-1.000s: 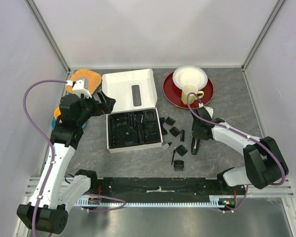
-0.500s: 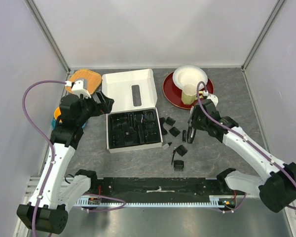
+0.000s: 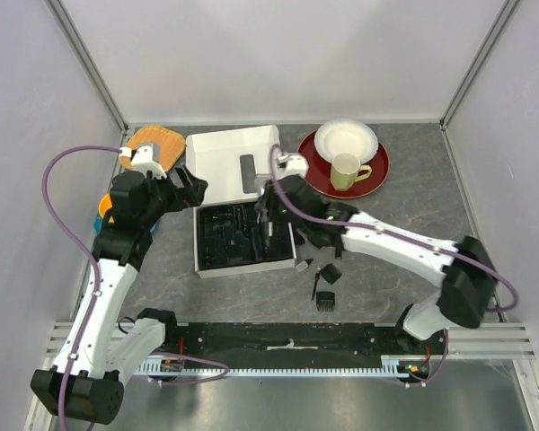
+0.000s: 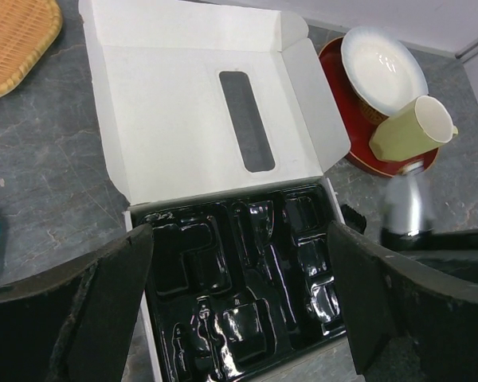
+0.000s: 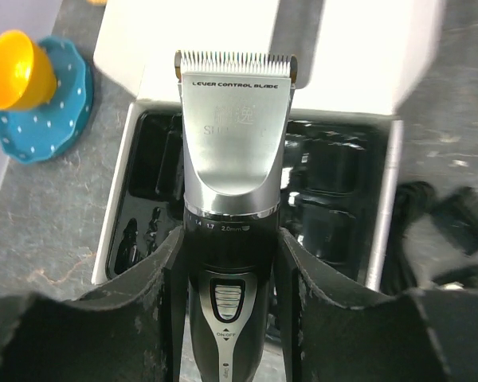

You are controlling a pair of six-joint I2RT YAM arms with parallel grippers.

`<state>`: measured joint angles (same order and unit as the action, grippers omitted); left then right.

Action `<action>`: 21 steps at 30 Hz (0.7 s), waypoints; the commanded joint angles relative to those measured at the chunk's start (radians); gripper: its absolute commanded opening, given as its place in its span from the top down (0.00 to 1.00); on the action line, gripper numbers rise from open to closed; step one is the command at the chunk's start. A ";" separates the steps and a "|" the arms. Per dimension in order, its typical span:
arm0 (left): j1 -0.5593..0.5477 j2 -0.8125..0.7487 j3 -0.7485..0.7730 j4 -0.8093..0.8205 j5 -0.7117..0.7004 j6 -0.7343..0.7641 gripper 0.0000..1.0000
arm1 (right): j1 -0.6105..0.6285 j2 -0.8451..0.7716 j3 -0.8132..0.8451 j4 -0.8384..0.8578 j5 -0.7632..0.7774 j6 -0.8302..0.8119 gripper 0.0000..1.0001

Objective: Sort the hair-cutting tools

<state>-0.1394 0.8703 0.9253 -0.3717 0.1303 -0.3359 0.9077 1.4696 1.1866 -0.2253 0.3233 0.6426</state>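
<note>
My right gripper [image 5: 229, 235] is shut on the black and silver hair clipper [image 5: 235, 151] and holds it blade-forward over the black moulded tray [image 5: 338, 199]. In the top view the right gripper [image 3: 268, 208] hangs over the tray's [image 3: 225, 241] right half. The clipper shows blurred in the left wrist view [image 4: 404, 208]. My left gripper [image 4: 239, 302] is open and empty above the tray's back left corner, and sits in the top view [image 3: 193, 187] by the white box lid [image 3: 220, 162]. Black comb attachments [image 3: 331, 272] and the thin brush [image 3: 315, 287] lie right of the box.
A wicker basket [image 3: 153, 144] is at the back left. A blue plate with an orange cup [image 5: 20, 68] is left of the box. A red plate [image 3: 377, 175] with a white bowl [image 3: 346, 139] and a green mug [image 3: 345, 171] stands at the back right.
My right arm has swung left with the clipper, from right of the loose attachments to over the tray. The left arm has hardly moved.
</note>
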 commanded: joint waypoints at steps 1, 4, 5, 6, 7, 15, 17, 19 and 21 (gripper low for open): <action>0.001 -0.002 0.017 -0.016 -0.061 0.017 0.04 | 0.071 0.150 0.123 0.136 0.105 -0.054 0.95; 0.001 0.004 0.018 -0.025 -0.081 0.015 0.04 | 0.085 0.208 0.151 0.168 0.138 -0.075 0.95; 0.001 0.006 0.020 -0.026 -0.084 0.015 0.04 | 0.088 0.240 0.159 0.172 0.149 -0.083 0.96; 0.001 0.009 0.020 -0.027 -0.078 0.015 0.04 | 0.091 0.253 0.165 0.179 0.169 -0.087 0.96; 0.001 0.012 0.021 -0.026 -0.066 0.017 0.04 | 0.092 0.274 0.166 0.187 0.175 -0.095 0.96; 0.001 0.015 0.024 -0.015 -0.020 0.031 0.05 | 0.109 0.351 0.169 0.219 0.227 -0.080 0.97; 0.001 0.016 0.023 -0.015 -0.021 0.029 0.05 | 0.111 0.371 0.174 0.207 0.247 -0.061 0.97; 0.001 0.018 0.023 -0.016 -0.023 0.029 0.05 | 0.115 0.383 0.174 0.207 0.252 -0.055 0.97; 0.001 0.018 0.023 -0.015 -0.024 0.029 0.05 | 0.122 0.390 0.174 0.205 0.258 -0.052 0.97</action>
<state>-0.1394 0.8879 0.9253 -0.4042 0.1070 -0.3355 1.0153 1.8542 1.3041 -0.0914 0.5240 0.5709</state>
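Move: The right hand, holding the clipper in its fingers, has the open box's black tray about 6 cm to its left, 2 cm ahead and roughly 18 cm below. The white lid lies some 20 cm beyond the tray; the black cable is about 8 cm to the hand's right and 4 cm ahead, and the small bottle 10 cm right and 6 cm back. From the left hand the tray is about 9 cm right, level with it fore and aft, and 25 cm below. Still gripping the clipper by its body, blade end away from the robot, the right hand swings the last 5 cm or so left over the black tray while already sinking. It then goes on mainly down, with a little forward travel, nearly 10 cm lower in all and slowing as it nears the tray, while it rolls some 15 degrees so that its left side dips; the fingers keep their hold. ##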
